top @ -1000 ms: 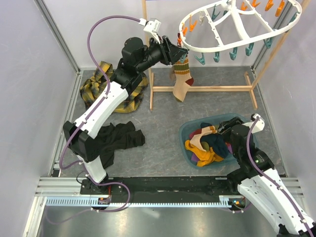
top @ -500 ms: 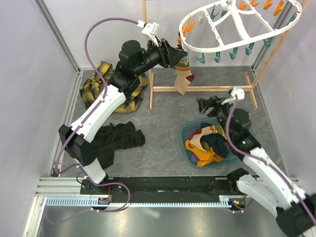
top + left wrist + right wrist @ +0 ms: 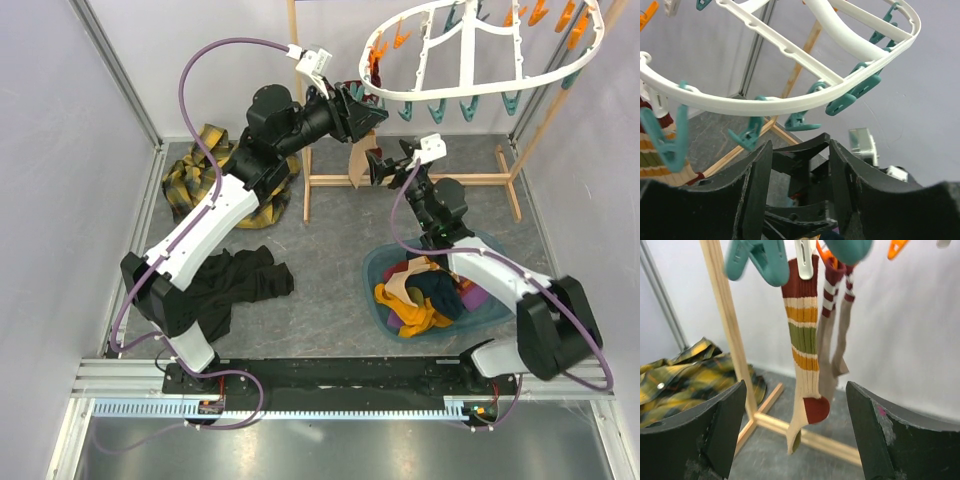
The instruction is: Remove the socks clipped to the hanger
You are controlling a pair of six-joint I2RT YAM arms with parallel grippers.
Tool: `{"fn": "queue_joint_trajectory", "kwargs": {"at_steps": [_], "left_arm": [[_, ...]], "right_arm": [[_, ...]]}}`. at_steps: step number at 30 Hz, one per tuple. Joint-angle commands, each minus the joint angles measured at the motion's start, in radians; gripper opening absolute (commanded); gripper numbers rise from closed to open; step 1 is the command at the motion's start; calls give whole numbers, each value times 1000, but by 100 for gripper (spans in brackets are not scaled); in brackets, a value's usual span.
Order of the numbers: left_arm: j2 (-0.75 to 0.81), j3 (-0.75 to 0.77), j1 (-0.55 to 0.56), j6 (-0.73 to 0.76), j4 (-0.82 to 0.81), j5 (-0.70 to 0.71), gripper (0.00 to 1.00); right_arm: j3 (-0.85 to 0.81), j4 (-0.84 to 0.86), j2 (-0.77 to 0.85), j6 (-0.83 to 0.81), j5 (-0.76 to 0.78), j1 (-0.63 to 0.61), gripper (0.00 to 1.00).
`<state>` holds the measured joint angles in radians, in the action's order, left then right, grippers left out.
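The white oval hanger (image 3: 480, 55) hangs at the back right with teal and orange clips along its rim. A striped sock (image 3: 802, 350), maroon, orange and green with a cream foot, hangs from a clip, and a beige sock (image 3: 834, 340) with maroon stripes hangs just behind it. My left gripper (image 3: 372, 115) is open under the hanger's (image 3: 790, 102) left rim, beside the striped sock (image 3: 652, 150), with nothing between its fingers. My right gripper (image 3: 378, 165) is open wide and faces the striped sock (image 3: 357, 160) from a short way off, not touching it.
A blue basket (image 3: 372, 262) at right holds several loose socks (image 3: 420, 295). The wooden frame stand (image 3: 410, 180) crosses the back. A yellow plaid shirt (image 3: 200, 175) lies at back left and a black garment (image 3: 235, 285) at front left. Teal clips (image 3: 852, 95) dangle close above my left fingers.
My right arm rose out of the basket and swung back-left toward the hanging striped sock, its jaws opening wider. The hanger tilted and shifted. The left gripper edged slightly right.
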<state>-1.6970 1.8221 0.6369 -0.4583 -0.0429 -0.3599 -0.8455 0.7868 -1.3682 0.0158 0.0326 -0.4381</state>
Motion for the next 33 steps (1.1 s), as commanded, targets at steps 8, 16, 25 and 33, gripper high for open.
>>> {"fn": "queue_joint_trajectory", "kwargs": {"at_steps": [8, 16, 25, 33], "left_arm": [[227, -94, 7, 147, 69, 137, 59], [517, -440, 7, 227, 71, 246, 99], [721, -782, 7, 299, 55, 317, 99], [792, -902, 9, 294, -11, 392, 99]], "right_arm": [[-164, 328, -349, -89, -22, 1, 90], [-392, 327, -595, -137, 99, 2, 90], [-576, 304, -772, -154, 164, 1, 37], [-537, 284, -730, -227, 24, 1, 0]]}}
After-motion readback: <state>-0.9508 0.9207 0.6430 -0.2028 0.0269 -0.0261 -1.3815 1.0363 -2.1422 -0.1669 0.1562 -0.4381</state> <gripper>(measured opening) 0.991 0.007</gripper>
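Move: The striped sock hangs from the hanger about 17 cm ahead of the open right hand and 6 cm to its left, roughly level. The maroon-cuffed socks hang about 10 cm farther out than it and 2 cm to its right; empty teal clips sit some 4 cm ahead of that hand, 2 cm left and 10 cm above. From the left hand, at the hanger's left rim, the striped sock is about 12 cm ahead, straight below by roughly 10 cm. For the striped sock, the right hand reaches forward some 16 cm to where it hung, sinking about 9 cm and drifting a little left, then shuts its open fingers completely on empty air. Meanwhile the left hand leaves the hanger's rim, going left and back about 15 cm while opening fully, then dropping some 15 cm and turning counter-clockwise. ##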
